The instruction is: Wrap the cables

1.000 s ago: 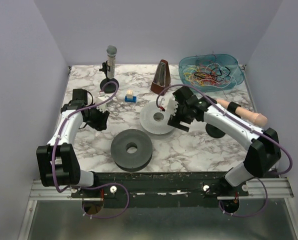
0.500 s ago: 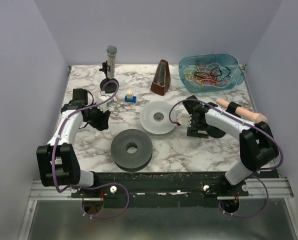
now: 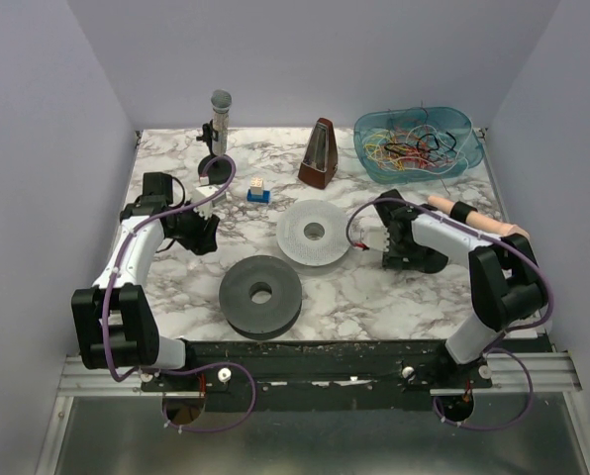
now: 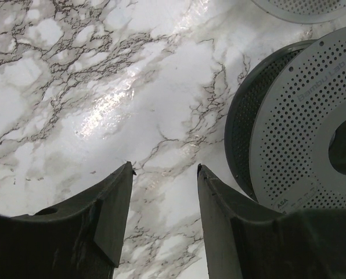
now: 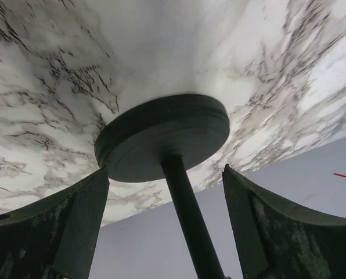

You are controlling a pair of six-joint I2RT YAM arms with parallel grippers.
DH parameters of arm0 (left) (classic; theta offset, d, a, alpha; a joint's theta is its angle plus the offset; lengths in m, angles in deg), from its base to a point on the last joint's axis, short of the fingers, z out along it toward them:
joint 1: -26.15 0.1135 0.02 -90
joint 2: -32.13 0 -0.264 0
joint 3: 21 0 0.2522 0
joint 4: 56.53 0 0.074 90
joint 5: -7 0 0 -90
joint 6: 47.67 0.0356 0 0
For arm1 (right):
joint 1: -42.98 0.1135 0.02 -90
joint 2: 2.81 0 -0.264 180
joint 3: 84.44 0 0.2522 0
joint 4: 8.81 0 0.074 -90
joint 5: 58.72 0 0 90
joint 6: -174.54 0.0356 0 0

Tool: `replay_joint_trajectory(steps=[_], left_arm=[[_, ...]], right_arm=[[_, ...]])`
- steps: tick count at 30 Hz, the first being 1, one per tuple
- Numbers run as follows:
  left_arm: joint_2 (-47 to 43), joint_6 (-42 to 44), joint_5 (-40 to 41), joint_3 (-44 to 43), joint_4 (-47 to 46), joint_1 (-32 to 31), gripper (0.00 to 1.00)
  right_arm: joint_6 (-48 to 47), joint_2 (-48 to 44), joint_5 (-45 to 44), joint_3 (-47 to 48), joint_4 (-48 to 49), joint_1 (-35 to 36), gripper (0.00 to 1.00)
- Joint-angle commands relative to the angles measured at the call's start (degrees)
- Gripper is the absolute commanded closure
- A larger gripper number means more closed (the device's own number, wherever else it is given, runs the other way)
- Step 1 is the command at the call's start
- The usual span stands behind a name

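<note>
The cables lie as a multicoloured tangle in a clear blue tub at the back right, away from both grippers. My right gripper is low on the table, right of the white spool. It is open, its fingers on either side of the thin black rod of a round black stand base, not touching it. My left gripper is open over bare marble at the left, with nothing between its fingers.
A dark grey spool lies front centre. The black stand carries a beige bar with a black band. At the back stand a metronome, a microphone on a stand and a small blue-and-wood block.
My right gripper has moved off the white spool, rightwards and down to the black stand, its jaws narrowing slightly. The left arm has barely moved.
</note>
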Motion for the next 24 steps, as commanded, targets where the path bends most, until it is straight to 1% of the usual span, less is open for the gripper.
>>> replay_joint_trajectory(steps=[1,3,5,10,14,15,16,18,19,21,24], left_arm=[[-0.6,2.6,-3.9,-1.2,-0.2,-0.2,0.44],[-0.6,3.5,-4.0,-1.1,0.2,-0.1,0.44],[-0.5,3.9,-3.7,-0.9,-0.1,-0.2,0.44],[0.3,3.7,-2.5,-0.8,-0.9,-0.1,0.44],[0.8,3.6,-2.0,-1.2,-0.5,-0.1,0.44],[0.9,3.5,-1.8,-1.2,-0.5,-0.1,0.44],[0.9,3.4,-1.5,-1.2,-0.5,-0.1,0.44],[0.9,3.4,-1.0,-1.4,-0.4,-0.2,0.44],[0.9,3.4,-0.8,-1.4,-0.4,-0.1,0.44],[0.9,3.4,-0.4,-1.5,-0.1,-0.1,0.44],[1.1,3.8,-0.2,-1.7,0.4,-0.2,0.44]], right_arm=[[-1.9,0.2,-1.5,-3.7,0.8,-3.0,0.13],[-2.8,-0.3,-1.4,-3.4,2.3,-2.6,0.14],[-1.8,-0.9,0.7,-0.6,0.0,-1.0,0.14],[-1.7,-1.7,7.7,5.4,-4.2,0.9,0.12],[-2.4,0.1,14.4,5.7,-2.2,0.9,0.12],[-2.1,0.9,15.6,5.5,-2.1,0.9,0.14],[-2.0,2.1,16.3,5.4,-2.1,0.9,0.18],[-1.7,4.1,17.1,4.7,-1.3,0.8,0.28],[-1.1,5.2,16.9,4.5,-0.7,0.6,0.35],[0.5,6.7,16.2,4.4,0.3,0.0,0.44],[1.4,7.5,14.0,3.9,1.6,-1.2,0.47]])
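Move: The round base of the black stand carrying the pink rod lies just beyond the open right fingers, about 4 cm to the hand's right, 1 cm ahead and 4 cm below. The white spool is some 27 cm to the hand's left, 5 cm farther out and slightly lower; the basket of cables is about 33 cm ahead and 4 cm right. From the left hand the stand base lies about 58 cm right, level ahead, 10 cm below. The right hand edges some 2 cm farther right towards the stand, its fingers open on either side of the pole in its own view, then reverses and draws about 7 cm left, away from the stand, its fingertips swinging leftwards by some 10 degrees. Beside the base it sinks towards bare table while the fingers close from wide to roughly half open. ##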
